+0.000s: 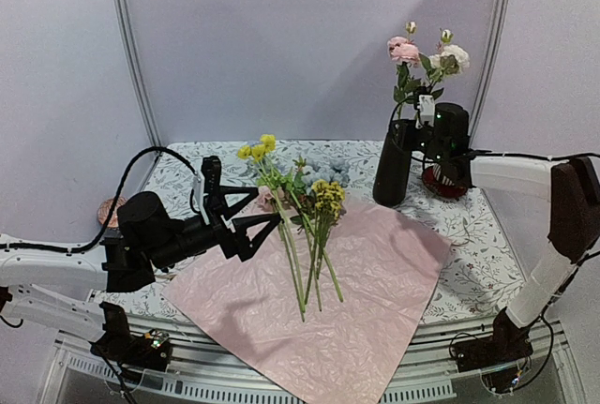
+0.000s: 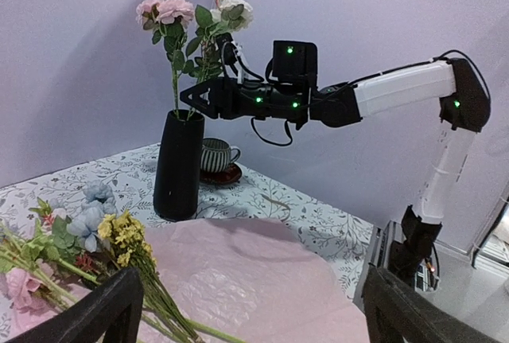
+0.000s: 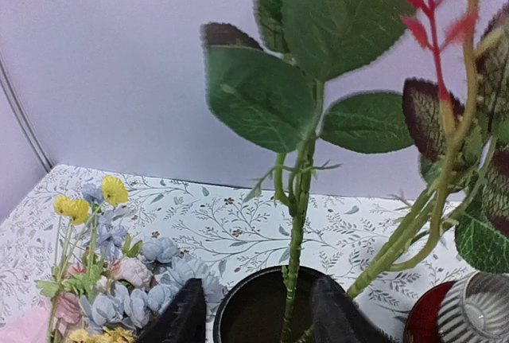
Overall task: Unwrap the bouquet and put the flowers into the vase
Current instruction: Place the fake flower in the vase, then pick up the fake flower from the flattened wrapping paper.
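Observation:
The black vase (image 1: 392,174) stands at the back right of the table and holds pink and cream flowers (image 1: 412,57). My right gripper (image 1: 417,125) hovers just over its mouth. In the right wrist view the fingers (image 3: 184,315) stand apart on either side of a green stem (image 3: 296,231) that drops into the vase (image 3: 227,299), and they do not touch it. The bouquet is undone: yellow, blue and pink flowers (image 1: 300,207) lie on the spread pink wrapping paper (image 1: 375,282). My left gripper (image 1: 267,218) hangs wide open and empty beside their stems (image 2: 103,239).
A ribbed cup on a red saucer (image 1: 441,181) stands just to the right of the vase, close to the right gripper. A tan raffia string (image 2: 280,202) lies on the floral tablecloth (image 1: 487,263) near the paper's far edge. The paper overhangs the table's near edge.

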Motion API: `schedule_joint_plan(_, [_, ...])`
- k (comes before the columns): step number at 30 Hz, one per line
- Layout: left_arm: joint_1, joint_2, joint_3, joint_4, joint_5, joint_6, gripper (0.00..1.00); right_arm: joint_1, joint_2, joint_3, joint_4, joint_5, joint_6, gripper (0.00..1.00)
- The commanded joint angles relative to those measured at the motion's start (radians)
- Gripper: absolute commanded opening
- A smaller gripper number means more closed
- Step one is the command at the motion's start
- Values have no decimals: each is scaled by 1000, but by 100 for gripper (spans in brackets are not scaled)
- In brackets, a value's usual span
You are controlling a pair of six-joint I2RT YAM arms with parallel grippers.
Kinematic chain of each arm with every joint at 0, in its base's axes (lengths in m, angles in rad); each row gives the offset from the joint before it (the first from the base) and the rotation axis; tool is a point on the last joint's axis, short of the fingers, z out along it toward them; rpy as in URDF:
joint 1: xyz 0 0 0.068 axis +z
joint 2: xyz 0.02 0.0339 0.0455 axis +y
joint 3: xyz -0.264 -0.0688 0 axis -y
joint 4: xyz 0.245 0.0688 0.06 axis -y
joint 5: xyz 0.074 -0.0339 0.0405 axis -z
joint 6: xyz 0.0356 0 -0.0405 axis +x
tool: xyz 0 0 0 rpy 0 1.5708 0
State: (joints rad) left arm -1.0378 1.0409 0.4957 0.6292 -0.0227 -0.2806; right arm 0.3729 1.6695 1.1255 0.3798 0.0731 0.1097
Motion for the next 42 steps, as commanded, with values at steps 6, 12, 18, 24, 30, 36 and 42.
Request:
schedule_joint_plan(6, [1,-12,-11,-6,-12,1,98,-3,-119,-30,-93,-47,39,61])
schedule_joint_plan(12, [2,-14,-14,-14,-33,-7,98,-2,-199,-26,-188,-98,80,69])
schedule_joint_plan(18, [1,-16,-18,-24,-54,-26,98,-1,-277,-29,-293,-133,126,71])
schedule_joint_plan(24, [2,4,-14,-23,-42,-47,98,-2,-374,-57,-378,-189,139,72])
schedule_joint_plan(30, [1,36,2,-30,-49,-61,98,-1,-477,-91,-432,-288,127,71])
schedule_joint_plan(36, [5,103,48,-80,-71,-83,98,3,-503,-136,-465,-497,107,70])
schedule_joint_plan(42, [11,158,71,-115,-126,-133,98,86,-472,-195,-441,-523,88,69])
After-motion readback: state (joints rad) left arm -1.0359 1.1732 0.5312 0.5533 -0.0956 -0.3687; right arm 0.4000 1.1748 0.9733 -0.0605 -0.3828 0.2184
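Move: The vase's middle is about 4 cm ahead of the right hand, 4 cm right and 18 cm below; the pink and white flowers already stand in it. The stems of the flowers still on the paper lie some 16 cm back, 17 cm left and 26 cm down, the blue blooms about 8 cm ahead and 14 cm left. The mug is roughly 9 cm ahead, 22 cm right. From the left hand the stems lie some 13 cm ahead, 11 cm right, 28 cm down. Backing straight away from the vase some 16 cm, the right hand opens its fingers wider and clears the flower stems, rising about 7 cm on the way. Near the end it sinks a little and veers left, having swung about 25 degrees counter-clockwise to face the flowers on the paper. The open left hand, nearly still at first, then sinks 5 cm towards their stems, edging forward and tipping its fingers down. ##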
